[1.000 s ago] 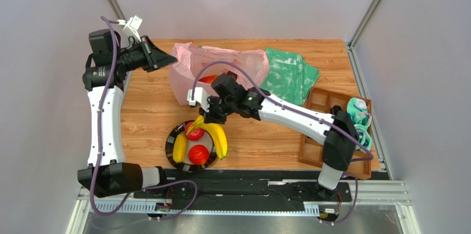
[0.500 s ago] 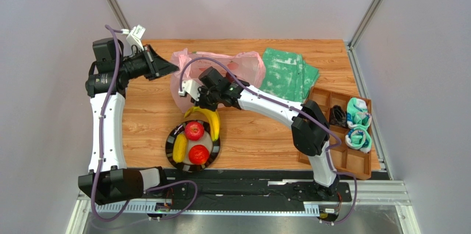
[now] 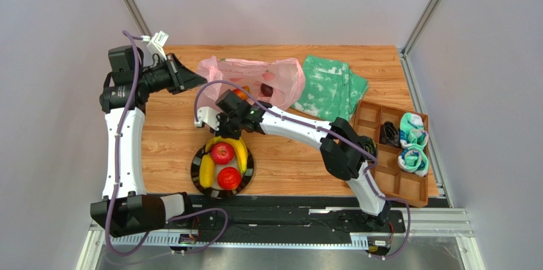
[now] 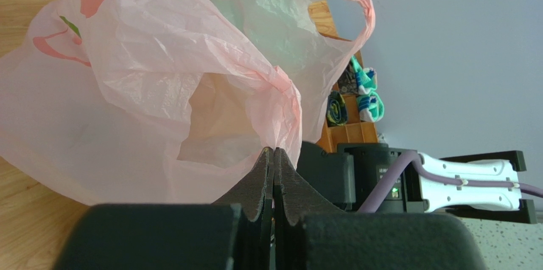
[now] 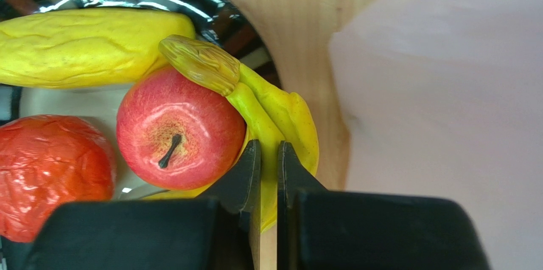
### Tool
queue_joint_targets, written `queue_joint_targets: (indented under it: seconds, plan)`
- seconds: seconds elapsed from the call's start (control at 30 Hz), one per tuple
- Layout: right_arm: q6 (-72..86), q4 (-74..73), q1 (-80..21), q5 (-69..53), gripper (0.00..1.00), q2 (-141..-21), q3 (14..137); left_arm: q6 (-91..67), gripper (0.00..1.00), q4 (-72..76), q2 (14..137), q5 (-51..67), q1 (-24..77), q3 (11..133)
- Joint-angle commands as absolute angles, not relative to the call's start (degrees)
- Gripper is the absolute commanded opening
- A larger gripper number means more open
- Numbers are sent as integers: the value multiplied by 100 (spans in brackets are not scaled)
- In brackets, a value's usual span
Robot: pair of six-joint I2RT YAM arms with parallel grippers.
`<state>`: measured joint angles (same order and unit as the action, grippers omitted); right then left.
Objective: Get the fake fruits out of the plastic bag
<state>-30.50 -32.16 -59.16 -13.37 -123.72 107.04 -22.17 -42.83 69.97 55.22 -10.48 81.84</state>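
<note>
The pink plastic bag (image 3: 280, 79) lies at the back of the table, with an orange fruit (image 3: 241, 93) and a dark plum (image 3: 266, 90) showing inside. My left gripper (image 3: 196, 79) is shut on the bag's left rim and holds it up; the left wrist view shows the film (image 4: 159, 60) pinched at the fingertips (image 4: 274, 150). My right gripper (image 3: 229, 134) is shut on a bunch of yellow bananas (image 5: 280, 114) at the far edge of the black plate (image 3: 195, 167). The bananas lean against a red apple (image 5: 178, 133). A yellow fruit (image 5: 83, 47) and an orange-red fruit (image 5: 51, 168) also lie on the plate.
A folded green-and-white cloth (image 3: 331, 85) lies right of the bag. A brown wooden compartment tray (image 3: 357, 177) with rolled socks (image 3: 411, 136) and a dark item sits at the right edge. The right arm stretches across the table's middle.
My right gripper has carried the bananas left, from the plate's right side to its far edge beside the apple. The bag's mouth has sunk a little; the left gripper keeps its hold.
</note>
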Motion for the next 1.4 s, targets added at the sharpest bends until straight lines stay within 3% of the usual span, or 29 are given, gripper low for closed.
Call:
queue_joint_targets:
  seconds: [0.0, 0.2, 0.3, 0.33, 0.53, 0.83, 0.97, 1.03, 1.17, 1.37]
  plan:
    - [-3270, -3366, -6055, -1450, 0, -12498, 10986, -2206, 0, -4201, 6987, 5608, -1028, 8288]
    - [-3208, -3393, -6170, -1380, 0, -12542, 10934, -2180, 0, -4210, 7014, 5572, -1020, 8271]
    - [-3085, -3297, -6188, -1082, 19, -12525, 10899, -2162, 0, -4210, 7031, 5555, -1028, 8271]
    - [-2981, -3270, -6188, -881, 35, -12498, 10890, -2153, 0, -4219, 7057, 5555, -1020, 8271]
    - [-2707, -3304, -6117, -1061, 63, -11823, 11039, -1995, 0, -4324, 7119, 5441, -1028, 8306]
    - [-2278, -3596, -5513, -2767, 62, -9766, 10723, -1688, 0, -4684, 6759, 5054, -1020, 7955]
    - [-2029, -2368, -4940, -1954, 66, -9054, 10319, -1600, 0, -4746, 6540, 4949, -1020, 7543]
    - [-2722, -2119, -4730, -1470, 73, -9044, 10144, -1582, 0, -4729, 6382, 4835, -1020, 7384]
    - [-3752, -2268, -4588, -705, 76, -9587, 10195, -1547, 0, -4623, 6302, 4781, -1037, 7137]
    - [-3850, -2881, -4482, -229, 78, -10466, 10554, -1424, 0, -4711, 6293, 4702, -1046, 7189]
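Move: The right hand still pinches the bananas by their stem end, at the plate's far rim. The plate's centre lies about 10 cm back from it and 6 cm below, the apple some 5 cm back, the tomato about 14 cm back and 2 cm right. The mango in the bag is roughly 16 cm ahead and 6 cm right. From the left hand, gripping the bag's edge, that mango lies about 13 cm ahead, 14 cm right and 30 cm below. Ease the bananas a couple of centimetres back and about 1 cm down, then open the right fingers wide to let go. Lift steeply some 33 cm, swinging right, then reach forward and dip about 8 cm above the bag, tilting the wrist so the fingers point farther out and flatter. Keep the left fingers shut on the bag's edge, lowering it about 6 cm and slightly back. ##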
